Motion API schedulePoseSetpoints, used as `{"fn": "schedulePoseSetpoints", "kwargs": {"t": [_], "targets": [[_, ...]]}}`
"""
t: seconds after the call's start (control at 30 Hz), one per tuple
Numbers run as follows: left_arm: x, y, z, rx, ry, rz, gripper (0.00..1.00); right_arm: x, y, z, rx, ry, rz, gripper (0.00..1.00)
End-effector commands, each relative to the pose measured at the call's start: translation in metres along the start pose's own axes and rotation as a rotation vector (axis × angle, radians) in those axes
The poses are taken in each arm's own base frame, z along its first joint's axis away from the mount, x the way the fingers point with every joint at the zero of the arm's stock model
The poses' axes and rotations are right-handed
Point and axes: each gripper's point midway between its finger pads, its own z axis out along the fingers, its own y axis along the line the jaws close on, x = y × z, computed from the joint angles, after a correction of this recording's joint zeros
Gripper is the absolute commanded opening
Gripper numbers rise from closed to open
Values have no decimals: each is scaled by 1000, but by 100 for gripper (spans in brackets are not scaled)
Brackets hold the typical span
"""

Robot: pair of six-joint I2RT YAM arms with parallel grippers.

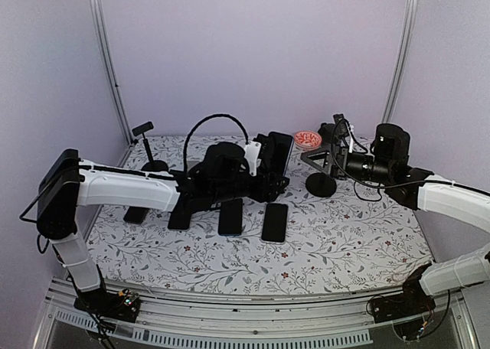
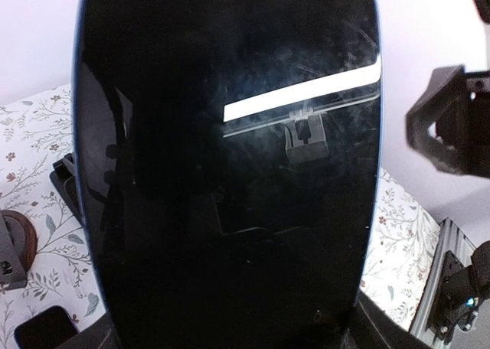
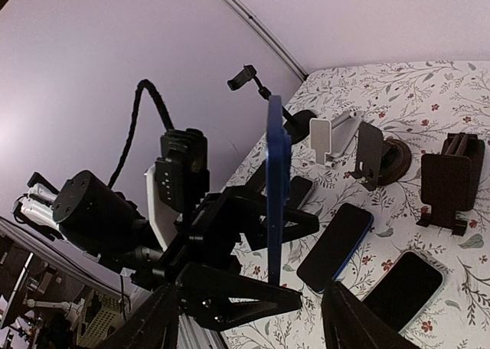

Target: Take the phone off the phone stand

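Note:
The phone (image 1: pixel 280 153), black-screened with a blue rim, is upright in the air above the middle of the table, and my left gripper (image 1: pixel 268 170) is shut on its edges. Its dark screen (image 2: pixel 230 173) fills the left wrist view. From the right wrist I see it edge-on (image 3: pixel 274 181) between the left gripper's black fingers (image 3: pixel 245 295). The phone stand (image 1: pixel 320 184), a round black base with a tilted plate, stands just right of the phone and carries nothing. My right gripper (image 1: pixel 331 145) hovers above that stand; its jaws (image 3: pixel 253 330) are wide apart with nothing between them.
Several phones lie flat in a row on the flowered cloth, among them two (image 1: pixel 230 216) (image 1: pixel 274 222) below the left gripper. A clamp stand (image 1: pixel 145 145) is at the back left, a small red dish (image 1: pixel 308 139) at the back. White, grey and black stands (image 3: pixel 331 138) (image 3: pixel 379 159) (image 3: pixel 449 182) sit further off.

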Motion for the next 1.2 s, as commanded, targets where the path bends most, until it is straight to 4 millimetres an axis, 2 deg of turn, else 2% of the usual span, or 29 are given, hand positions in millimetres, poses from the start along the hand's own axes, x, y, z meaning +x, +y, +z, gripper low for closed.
{"fn": "schedulePoseSetpoints", "kwargs": {"t": [0.0, 0.27, 0.4, 0.57, 0.63, 0.67, 0.73, 0.83, 0.93, 0.97, 1.17], "targets": [[-32, -21, -2, 30, -108, -8, 0, 9, -6, 13, 30, -7, 34, 65], [-29, -38, -4, 43, -113, 37, 0, 22, 3, 42, 11, 22, 27, 55], [-29, -43, -5, 52, -115, 43, 0, 28, -1, 48, 27, 21, 33, 41], [-26, -41, -9, 48, -119, 47, 0, 26, -4, 41, 51, -13, 44, 21], [-24, -40, -10, 49, -121, 43, 1, 26, -4, 38, 55, -22, 43, 5], [-22, -40, -10, 51, -118, 43, 2, 27, -4, 37, 54, -22, 44, 0], [-20, -40, -11, 53, -114, 45, 11, 25, -2, 37, 51, -24, 45, 0], [-19, -43, -15, 73, -104, 52, 47, 21, -1, 34, 55, -36, 46, 0], [-15, -45, -22, 99, -91, 65, 89, 15, -2, 30, 66, -37, 43, 0], [-14, -46, -26, 110, -90, 70, 97, 13, -2, 29, 69, -33, 46, 0], [-2, -51, -48, 193, -78, 86, 99, 10, -12, 11, 111, 8, 64, 0]]}}
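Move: The phone still stands upright in the left fingers, its middle about 4 cm ahead of that hand, 1 cm to its right and 5 cm above it. From the open right hand the same phone is some 9 cm to the left, 3 cm ahead and 4 cm lower. The tall stand lies about 8 cm ahead of the right hand, 6 cm to its right and 11 cm down; a lying phone is roughly 7 cm left, 6 cm back and 19 cm below. The right fingers pinch the held phone by its right-hand edge, near mid-height, after reaching about 4.5 cm left and as far down; keeping that grip, the hand then starts back to the right. The left hand eases back and to its right, then opens wide, lets go of the lower end and backs off, now drifting left, some 5 cm back in all. ##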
